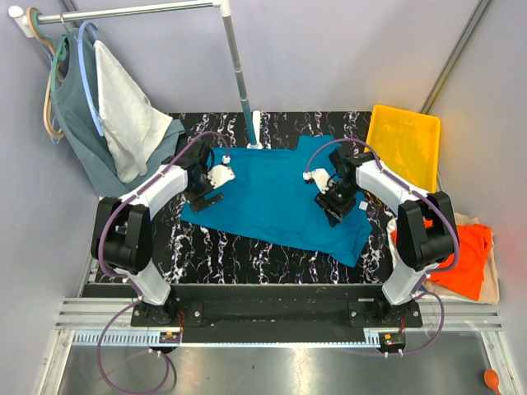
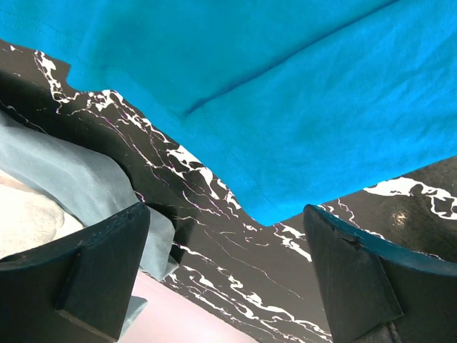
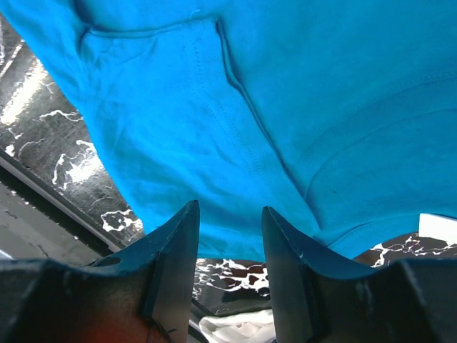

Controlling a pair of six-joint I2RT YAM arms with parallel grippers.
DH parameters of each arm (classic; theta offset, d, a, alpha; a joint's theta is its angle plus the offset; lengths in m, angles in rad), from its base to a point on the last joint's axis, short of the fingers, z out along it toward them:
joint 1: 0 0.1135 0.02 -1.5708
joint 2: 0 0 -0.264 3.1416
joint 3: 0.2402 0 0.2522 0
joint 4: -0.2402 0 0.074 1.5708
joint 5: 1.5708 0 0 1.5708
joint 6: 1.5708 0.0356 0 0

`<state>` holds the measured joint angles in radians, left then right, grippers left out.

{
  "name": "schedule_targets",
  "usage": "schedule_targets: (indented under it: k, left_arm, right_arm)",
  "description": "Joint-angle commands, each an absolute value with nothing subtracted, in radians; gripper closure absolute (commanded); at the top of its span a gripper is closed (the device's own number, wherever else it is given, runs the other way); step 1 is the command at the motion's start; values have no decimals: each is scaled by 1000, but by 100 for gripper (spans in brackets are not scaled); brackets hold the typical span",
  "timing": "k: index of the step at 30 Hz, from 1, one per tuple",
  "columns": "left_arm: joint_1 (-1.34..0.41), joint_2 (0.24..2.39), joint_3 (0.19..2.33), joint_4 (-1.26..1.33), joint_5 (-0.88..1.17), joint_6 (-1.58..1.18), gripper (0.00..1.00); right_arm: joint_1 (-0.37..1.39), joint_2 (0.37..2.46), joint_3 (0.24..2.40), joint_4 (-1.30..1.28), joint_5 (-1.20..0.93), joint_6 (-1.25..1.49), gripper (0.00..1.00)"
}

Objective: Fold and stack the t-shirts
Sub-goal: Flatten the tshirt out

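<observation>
A teal-blue t-shirt [image 1: 272, 197] lies spread flat on the black marbled table [image 1: 247, 251]. My left gripper [image 1: 207, 197] hovers at the shirt's left edge. In the left wrist view it [image 2: 226, 208] stands wide open over bare table, and a corner of the shirt [image 2: 285, 128] lies just beyond its tips. My right gripper [image 1: 333, 210] is over the shirt's right part. In the right wrist view its jaws [image 3: 229, 207] stand narrowly apart at a hem of the shirt [image 3: 235, 121], with nothing between them. An orange t-shirt [image 1: 465, 255] lies on a cream one [image 1: 492, 284] off the table's right side.
A yellow tray [image 1: 403, 144] stands at the back right. A rail post [image 1: 239, 74] rises at the table's back edge. On hangers at the back left are a grey-green top [image 1: 78, 123] and a white cloth [image 1: 128, 123]. The top's hem [image 2: 93, 186] reaches the table by my left gripper.
</observation>
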<state>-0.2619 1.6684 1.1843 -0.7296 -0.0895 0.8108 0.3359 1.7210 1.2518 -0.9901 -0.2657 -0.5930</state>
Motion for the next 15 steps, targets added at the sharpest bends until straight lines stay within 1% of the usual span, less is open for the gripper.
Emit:
schedule_targets:
  k: [1, 7, 15]
  left_arm:
    - [-261, 1647, 1192, -741, -83, 816, 6]
    - [-261, 1651, 1172, -741, -86, 819, 6]
    - [-261, 1649, 1166, -744, -83, 815, 6]
  right_arm:
    - [344, 1704, 1223, -974, -221, -615, 52]
    - [319, 1669, 1140, -966, -152, -614, 52]
    - [261, 1654, 1118, -957, -158, -572, 49]
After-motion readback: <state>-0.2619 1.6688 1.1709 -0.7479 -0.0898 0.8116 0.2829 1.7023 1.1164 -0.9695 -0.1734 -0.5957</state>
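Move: The half-open right hand is above the blue t-shirt, near its right-hand end. The part of the t-shirt's right edge that it heads for lies about 10 cm to its right, 5 cm back and some 6 cm below. The near right corner is roughly 7 cm right and 10 cm back, the white label about 9 cm right and 5 cm ahead. From the left hand that edge is some 50 cm right and 9 cm back. Towards the t-shirt's right edge the right hand goes down over the cloth, about 4 cm to the right, with 2.5 cm or so each of sinking and drawing back; the sinking and drawing back level off while the rightward travel goes on. Its fingers stay half open and swing some 5 degrees nearer to straight down; contact with the cloth can't be made out. ##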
